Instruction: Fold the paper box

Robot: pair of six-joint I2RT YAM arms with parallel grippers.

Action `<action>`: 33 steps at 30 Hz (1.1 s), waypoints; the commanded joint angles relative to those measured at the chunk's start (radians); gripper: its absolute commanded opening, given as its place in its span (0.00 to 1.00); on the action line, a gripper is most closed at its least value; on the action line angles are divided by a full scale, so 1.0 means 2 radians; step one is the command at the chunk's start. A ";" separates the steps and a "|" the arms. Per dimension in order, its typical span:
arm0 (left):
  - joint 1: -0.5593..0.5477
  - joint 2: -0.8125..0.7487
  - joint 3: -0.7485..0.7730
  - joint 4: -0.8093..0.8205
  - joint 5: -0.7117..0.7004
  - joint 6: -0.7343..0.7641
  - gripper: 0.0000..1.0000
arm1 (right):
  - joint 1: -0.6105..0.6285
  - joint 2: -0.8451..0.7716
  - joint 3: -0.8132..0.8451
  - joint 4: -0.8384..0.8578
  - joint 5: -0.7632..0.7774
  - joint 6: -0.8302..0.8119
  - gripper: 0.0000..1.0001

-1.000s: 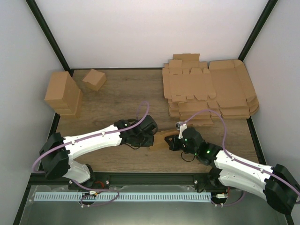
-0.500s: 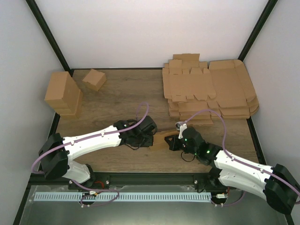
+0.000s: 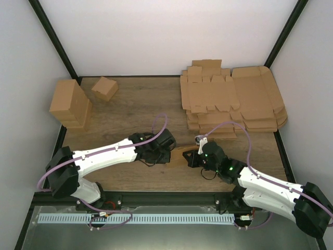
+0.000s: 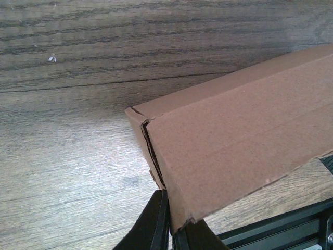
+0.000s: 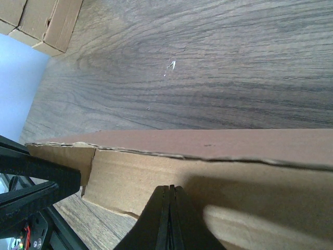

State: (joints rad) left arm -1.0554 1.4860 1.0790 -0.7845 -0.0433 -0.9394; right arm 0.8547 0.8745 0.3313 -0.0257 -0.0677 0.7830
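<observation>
The paper box is a partly folded brown carton lying low over the table between my two grippers. In the left wrist view it fills the right side as a long closed panel with a seam at its near corner. My left gripper pinches the bottom corner of that end, with cardboard running down between its black fingers. My right gripper is at the other end. Its fingertips are shut tight together and rest against the box's inner wall, with nothing between them.
A pile of large flat die-cut sheets lies at the back right. A tall cardboard block and a small folded box stand at the back left. The black frame rail runs along the near edge.
The left arm has crept very slightly to the right. The box and the right arm look unmoved, and both grippers stay shut.
</observation>
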 commanded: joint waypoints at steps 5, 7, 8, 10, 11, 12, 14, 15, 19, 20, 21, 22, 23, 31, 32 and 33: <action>0.000 0.018 -0.017 -0.007 0.012 -0.006 0.04 | 0.004 0.007 0.007 -0.037 0.011 0.002 0.01; 0.000 0.017 -0.028 0.017 0.020 -0.014 0.04 | 0.005 0.005 0.008 -0.037 0.009 0.003 0.01; -0.001 0.016 -0.033 0.026 0.023 -0.018 0.04 | 0.004 0.004 0.007 -0.036 0.007 0.003 0.01; -0.002 0.017 -0.039 0.039 0.026 -0.023 0.04 | 0.004 0.001 0.006 -0.036 0.006 0.005 0.01; -0.003 0.018 -0.040 0.039 0.024 -0.024 0.04 | 0.005 -0.001 0.005 -0.037 0.006 0.006 0.01; -0.004 0.020 -0.039 0.038 0.024 -0.024 0.04 | 0.004 -0.002 0.005 -0.037 0.006 0.005 0.01; -0.005 0.018 -0.039 0.034 0.021 -0.024 0.04 | 0.004 -0.004 0.006 -0.039 0.007 0.004 0.01; -0.005 0.015 -0.038 0.033 0.019 -0.024 0.05 | 0.004 -0.004 0.006 -0.040 0.008 0.005 0.01; -0.005 -0.008 -0.036 0.028 0.010 -0.022 0.25 | 0.004 -0.004 0.008 -0.043 0.010 0.004 0.01; -0.005 -0.014 -0.035 0.025 0.008 -0.022 0.31 | 0.004 -0.004 0.008 -0.044 0.011 0.004 0.01; -0.005 -0.021 -0.034 0.023 0.006 -0.020 0.35 | 0.004 -0.005 0.008 -0.044 0.012 0.004 0.01; -0.005 -0.027 -0.033 0.021 0.006 -0.019 0.39 | 0.005 -0.005 0.008 -0.044 0.012 0.004 0.01; -0.005 -0.032 -0.031 0.017 0.004 -0.018 0.41 | 0.004 -0.004 0.008 -0.044 0.012 0.004 0.01; -0.005 -0.082 -0.010 0.013 0.003 0.004 0.61 | 0.004 -0.005 0.008 -0.047 0.015 0.002 0.01; -0.004 -0.088 -0.005 0.012 0.001 0.008 0.63 | 0.004 -0.005 0.009 -0.047 0.015 0.001 0.01; -0.004 -0.092 -0.001 0.011 -0.001 0.016 0.64 | 0.004 -0.005 0.010 -0.048 0.015 0.001 0.01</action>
State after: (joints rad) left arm -1.0611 1.3483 1.0313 -0.7567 -0.0372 -0.9516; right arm 0.8543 0.8639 0.3313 -0.0399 -0.0586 0.7860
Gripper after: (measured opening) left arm 0.624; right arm 0.012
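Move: The left end of the paper box is right at the left hand's nearly shut fingers, its near corner between their tips. The box's middle is about 8 cm to that hand's right, 2 cm farther out and 1 cm lower. The stack of flat cardboard is centred roughly 27 cm ahead and 29 cm to its right, some 8 cm lower. From the right hand, that same left end is about 8 cm to the left and 2 cm back. Easing right and slightly down, under 1 cm each way, the left hand keeps its fingers on the box's left-end corner. They then open to over half their range while the hand slips about 1 cm left, then rises some 3.5 cm, clear of the corner. The right hand stays put, fingers shut at the box's open side. ##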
